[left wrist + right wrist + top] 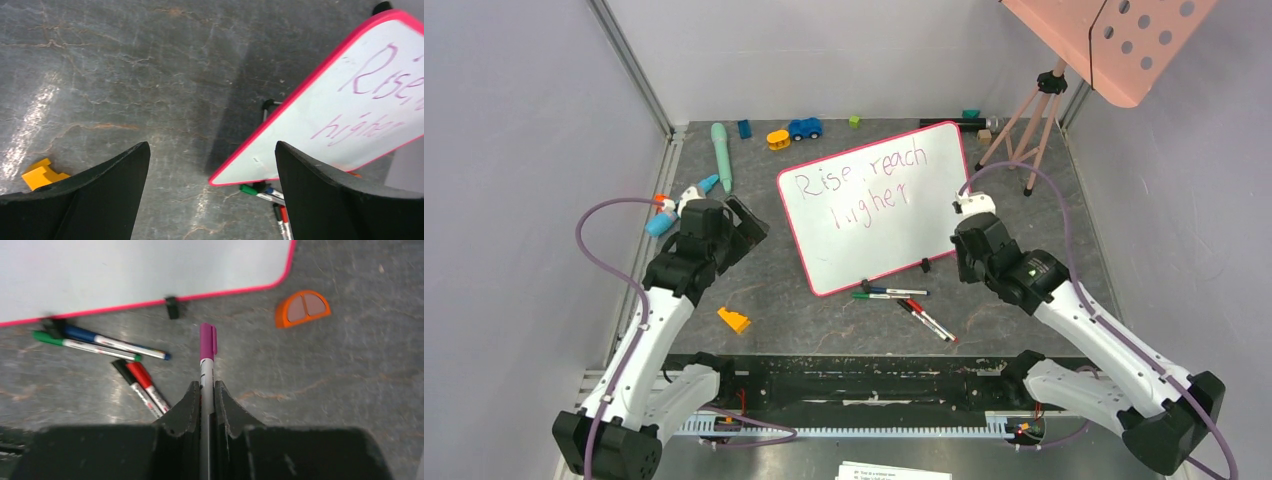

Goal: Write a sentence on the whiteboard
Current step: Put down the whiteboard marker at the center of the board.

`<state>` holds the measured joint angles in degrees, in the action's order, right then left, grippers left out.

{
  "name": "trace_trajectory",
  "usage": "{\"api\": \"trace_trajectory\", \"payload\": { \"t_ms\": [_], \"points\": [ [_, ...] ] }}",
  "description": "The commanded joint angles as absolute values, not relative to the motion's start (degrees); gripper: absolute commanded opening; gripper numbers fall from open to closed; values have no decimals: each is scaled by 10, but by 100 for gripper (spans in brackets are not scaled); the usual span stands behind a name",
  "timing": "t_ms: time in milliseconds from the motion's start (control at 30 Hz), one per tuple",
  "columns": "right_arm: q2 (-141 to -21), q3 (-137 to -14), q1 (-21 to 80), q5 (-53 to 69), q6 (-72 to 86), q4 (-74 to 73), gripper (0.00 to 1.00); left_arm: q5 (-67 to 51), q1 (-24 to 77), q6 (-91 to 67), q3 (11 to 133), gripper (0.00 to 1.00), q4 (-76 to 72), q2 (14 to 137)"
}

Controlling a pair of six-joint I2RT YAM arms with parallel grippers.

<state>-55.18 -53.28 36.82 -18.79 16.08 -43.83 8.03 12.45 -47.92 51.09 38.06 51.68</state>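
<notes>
The whiteboard lies tilted on the table, white with a pink-red rim. On it the sentence reads "Rise reach higher" in thin pink ink over two lines. My left gripper hovers just left of the board, open and empty. In the left wrist view the whiteboard and the sentence show past the left gripper. My right gripper sits at the board's lower right edge. In the right wrist view the right gripper is shut on a capped purple marker pointing at the board's clip foot.
Green and blue markers and a red and black pair lie below the board. An orange block lies front left, an orange half-round piece near the right gripper. Toys line the back; a tripod carries a pink perforated panel.
</notes>
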Motion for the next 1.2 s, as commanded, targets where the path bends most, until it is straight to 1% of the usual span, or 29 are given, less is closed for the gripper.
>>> {"api": "trace_trajectory", "payload": {
  "t_ms": [0,200,333,700,733,767,833,867,900,1000,1167],
  "points": [
    [-558,-508,367,-280,191,-468,0,99,121,-434,487,100,337,502],
    [-624,-496,367,-363,230,-461,0,98,121,-428,461,100,334,497],
    [-663,-500,367,-380,234,-447,0,97,121,-418,448,100,329,496],
    [-664,-469,367,-321,245,-385,7,84,121,-401,421,100,312,499],
    [-662,-468,367,-311,245,-381,11,83,121,-404,416,100,309,498],
    [-660,-468,366,-297,241,-377,25,83,121,-406,410,100,306,495],
    [-652,-468,366,-273,240,-370,61,87,121,-410,405,100,301,493],
    [-647,-468,366,-268,241,-368,72,91,121,-409,404,100,300,492],
    [-641,-468,366,-265,242,-367,79,94,121,-411,403,100,297,492],
    [-630,-476,357,-257,238,-368,85,96,121,-405,402,100,286,499],
    [-628,-505,321,-253,209,-373,86,98,121,-375,399,100,271,516]
  ]
}}
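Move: The right hand already holds the purple-capped marker; the bare table spot it goes to lies about 2 cm ahead and 16 cm below. The board's right clip is some 6 cm ahead and 6 cm left of the hand, the orange eraser about 10 cm ahead and 9 cm right, the red marker roughly 4 cm back and 5 cm left. From the empty left hand that spot is around 40 cm right, 6 cm back and 18 cm down. Down and to its right, some 6 cm down and 4 cm across, the right hand carries the marker beside the board's lower edge, rolling its left side down and turning about 10 degrees clockwise. It then eases back left, mostly rolls level, sinks slightly more, opens wide to let go and rises a little. The open left hand sinks about 6 cm over bare table. ##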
